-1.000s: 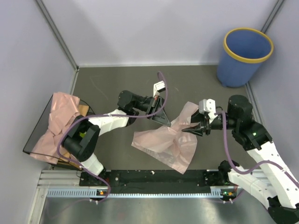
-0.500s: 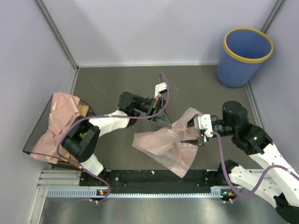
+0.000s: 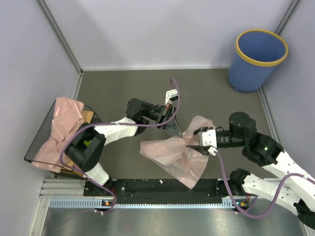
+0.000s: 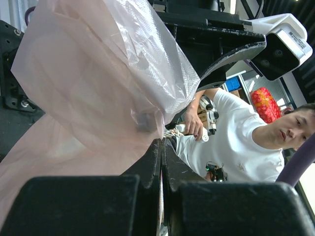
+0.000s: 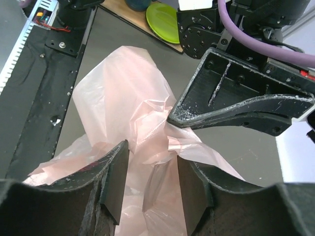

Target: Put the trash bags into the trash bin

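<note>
A pale pink trash bag (image 3: 172,155) hangs above the dark mat, one corner lifted. My left gripper (image 3: 175,131) is shut on that raised corner; in the left wrist view the black fingers (image 4: 147,167) press together with the film (image 4: 98,83) caught at their tips. My right gripper (image 3: 198,143) is open right beside it, and its pads (image 5: 116,179) straddle a fold of the same bag (image 5: 123,93) without closing on it. More pink bags (image 3: 61,130) are heaped at the left. The blue trash bin (image 3: 260,61) with a yellow rim stands at the far right corner.
The heap of bags rests on a dark tray (image 3: 37,140) at the mat's left edge. A green bowl (image 5: 165,22) on a wooden board shows at the top of the right wrist view. Grey walls close the mat in at the back and sides.
My right gripper has turned and shifted slightly toward the near edge, still at the bag's pinched corner. The left gripper has barely moved, still holding the bag.
</note>
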Available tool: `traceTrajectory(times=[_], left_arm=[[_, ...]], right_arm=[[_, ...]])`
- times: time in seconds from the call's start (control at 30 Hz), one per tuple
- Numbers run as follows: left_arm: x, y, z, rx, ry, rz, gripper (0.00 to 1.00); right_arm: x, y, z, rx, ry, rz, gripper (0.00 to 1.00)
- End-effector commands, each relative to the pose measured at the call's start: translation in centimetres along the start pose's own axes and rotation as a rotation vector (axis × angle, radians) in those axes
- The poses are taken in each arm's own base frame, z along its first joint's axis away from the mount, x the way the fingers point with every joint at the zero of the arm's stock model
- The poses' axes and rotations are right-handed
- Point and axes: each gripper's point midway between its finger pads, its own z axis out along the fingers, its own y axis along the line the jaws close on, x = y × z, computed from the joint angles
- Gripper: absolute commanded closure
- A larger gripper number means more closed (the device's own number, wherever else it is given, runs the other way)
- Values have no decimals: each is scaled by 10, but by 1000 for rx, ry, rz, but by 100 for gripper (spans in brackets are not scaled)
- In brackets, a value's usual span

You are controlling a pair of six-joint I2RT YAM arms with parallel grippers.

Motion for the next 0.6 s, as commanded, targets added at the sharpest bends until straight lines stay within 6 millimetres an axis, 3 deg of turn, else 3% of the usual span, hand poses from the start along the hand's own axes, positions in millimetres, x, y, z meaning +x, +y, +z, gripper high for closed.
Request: traceTrajectory(times=[0.0, 0.13, 0.27, 0.33, 0.37, 0.4, 0.43, 0.47, 0.53, 0.57], left_arm=[[9, -37, 2, 80, -6, 317, 100], [5, -35, 3, 73, -22, 296, 100], [4, -35, 3, 75, -23, 293, 100], [5, -36, 4, 76, -21, 297, 100], [5, -36, 4, 76, -21, 299, 100], [6, -36, 4, 78, -18, 297, 100], [6, -37, 4, 78, -21, 303, 100], [7, -37, 4, 78, -20, 312, 100], [7, -34, 2, 64, -13, 310, 99], [6, -31, -2, 47, -10, 343, 91]], right_arm=[[-18, -12, 0, 52, -43, -118, 60], [-25, -11, 2, 42, -54, -121, 73], [-24, -5, 2, 23, -48, -150, 60], [-21, -5, 5, 27, -31, -152, 60], [-20, -6, 7, 32, -19, -154, 65], [-17, -10, 7, 55, 3, -154, 84], [-18, -10, 9, 52, 6, -149, 95], [-24, -14, 8, 68, -7, -122, 100], [-28, -20, 7, 104, -12, -62, 100], [-33, -20, 6, 113, -24, 8, 100]])
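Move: The bag's gathered neck lies right at the right fingertips, between the open fingers and only about 2 cm to the left. The left gripper's closed tips are some 4 cm to the right hand's left and 2 cm ahead, at about its height. The bag's loose flap is about 6 cm ahead and 2 cm right. From the left hand, the neck lies about 2 cm right and 2 cm back. Leftward by only about 1 cm, the right hand eases in towards the left gripper, rolling about 5 degrees around its fingers so their forward side lifts. Its half-open fingers narrow, widen slightly, then shut fully and pinch the gathered bag neck. The left hand holds almost still, keeping its own pinch on the bag. ##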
